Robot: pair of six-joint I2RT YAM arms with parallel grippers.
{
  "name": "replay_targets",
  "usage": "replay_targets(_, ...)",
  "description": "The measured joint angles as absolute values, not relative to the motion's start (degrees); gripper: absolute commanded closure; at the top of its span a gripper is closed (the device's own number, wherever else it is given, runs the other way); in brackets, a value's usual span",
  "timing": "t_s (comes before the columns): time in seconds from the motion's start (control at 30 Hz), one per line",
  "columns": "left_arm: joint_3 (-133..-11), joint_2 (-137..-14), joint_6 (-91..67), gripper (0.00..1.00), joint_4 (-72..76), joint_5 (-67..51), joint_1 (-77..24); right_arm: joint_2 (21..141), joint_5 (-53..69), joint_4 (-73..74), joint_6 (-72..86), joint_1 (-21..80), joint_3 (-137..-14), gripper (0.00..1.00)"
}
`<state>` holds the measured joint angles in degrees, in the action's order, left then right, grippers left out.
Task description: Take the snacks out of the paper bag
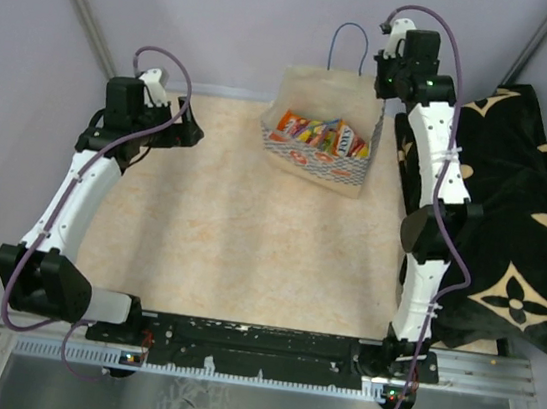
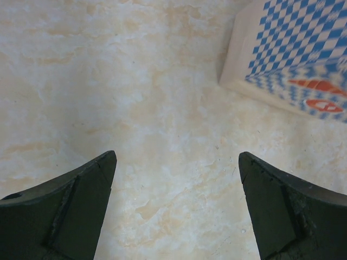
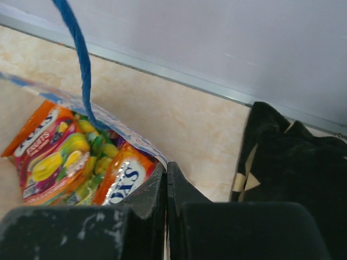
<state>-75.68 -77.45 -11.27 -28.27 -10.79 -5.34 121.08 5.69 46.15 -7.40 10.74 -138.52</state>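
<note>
The paper bag stands at the back of the table, mouth open and tipped toward the camera, one blue cord handle sticking up. Several glossy snacks, orange, green and purple, lie packed inside. My right gripper is at the bag's back right corner. In the right wrist view its jaws are pressed together, with the bag's checked rim running into the seam beside the snacks. My left gripper hovers well above bare table left of the bag, fingers wide apart with nothing between them. The bag's checked side shows ahead to its right.
A black cloth with gold flower marks lies heaped along the right side, close to the right arm and seen again in the right wrist view. The back wall rises just behind the bag. Marbled tabletop stretches between the arms.
</note>
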Motion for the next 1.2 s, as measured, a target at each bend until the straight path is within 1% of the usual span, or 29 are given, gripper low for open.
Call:
replay_targets(0.1, -74.6, -77.0, -10.9, 0.00, -28.4, -10.8, -6.5, 120.6, 6.6, 46.0, -7.7, 9.6, -138.0, 1.00)
replay_targets(0.17, -73.2, -76.2, -10.7, 0.00, -28.5, -10.8, -7.7, 118.8, 7.2, 45.4, -7.9, 9.4, -135.0, 1.00)
replay_targets(0.2, -72.6, -75.6, -10.7, 0.00, -28.5, -10.8, -8.2, 116.9, 7.1, 44.1, -8.0, 9.8, -131.9, 1.00)
replay_targets(0.27, -70.7, -74.1, -10.6, 0.00, -28.5, -10.9, -9.4, 110.3, 5.4, 40.4, -9.2, 12.0, -120.6, 1.00)
replay_targets(0.37, -67.1, -71.4, -10.7, 0.00, -28.0, -11.3, -11.1, 101.4, 2.2, 35.5, -10.5, 18.5, -107.0, 1.00)
replay_targets(0.47, -63.5, -69.6, -11.6, 0.00, -26.9, -12.1, -12.4, 94.2, 0.7, 32.0, -10.7, 24.5, -96.3, 1.00)
replay_targets(0.63, -58.5, -68.9, -13.6, 0.00, -24.1, -13.0, -13.6, 85.0, -2.4, 26.7, -10.3, 29.3, -83.7, 1.00)
replay_targets(0.77, -55.5, -67.4, -14.6, 0.00, -23.5, -12.9, -14.1, 79.8, -5.5, 24.5, -9.3, 30.8, -78.0, 1.00)
replay_targets(0.9, -54.6, -64.9, -14.5, 0.00, -23.4, -11.9, -14.2, 75.6, -8.0, 24.3, -8.7, 34.9, -73.8, 1.00)
replay_targets(1.03, -54.5, -62.6, -14.4, 0.00, -22.7, -12.7, -14.2, 74.4, -9.4, 24.4, -7.7, 35.9, -72.7, 1.00)
replay_targets(1.2, -52.4, -63.6, -19.2, 0.00, -17.2, -18.0, -14.4, 74.3, -11.8, 24.0, -6.7, 35.9, -72.7, 1.00)
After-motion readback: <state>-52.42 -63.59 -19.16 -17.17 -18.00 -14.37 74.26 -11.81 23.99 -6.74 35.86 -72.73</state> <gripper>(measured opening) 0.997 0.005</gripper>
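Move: The paper bag, its right-hand rim already shut in the right fingers, has its middle roughly 10 cm left, 6 cm back and 17 cm below that hand; the snacks lie in it at about the same spot, 21 cm down. It is headed for bare table some 20 cm back, 6 cm left and 29 cm below. The blanket's middle is about 33 cm right, 15 cm back. From the left hand, the bag is some 25 cm right, 10 cm ahead, 13 cm lower. The bag is dragged by its pinched rim: the right hand keeps its shut grip and pulls back towards the robot about 20 cm, swinging some 8 cm left early on, then straight back, turning roughly 10 degrees counter-clockwise before it stops. The left hand, wide open and touching nothing, draws back, right and lower by around 8, 7 and 5 cm. ##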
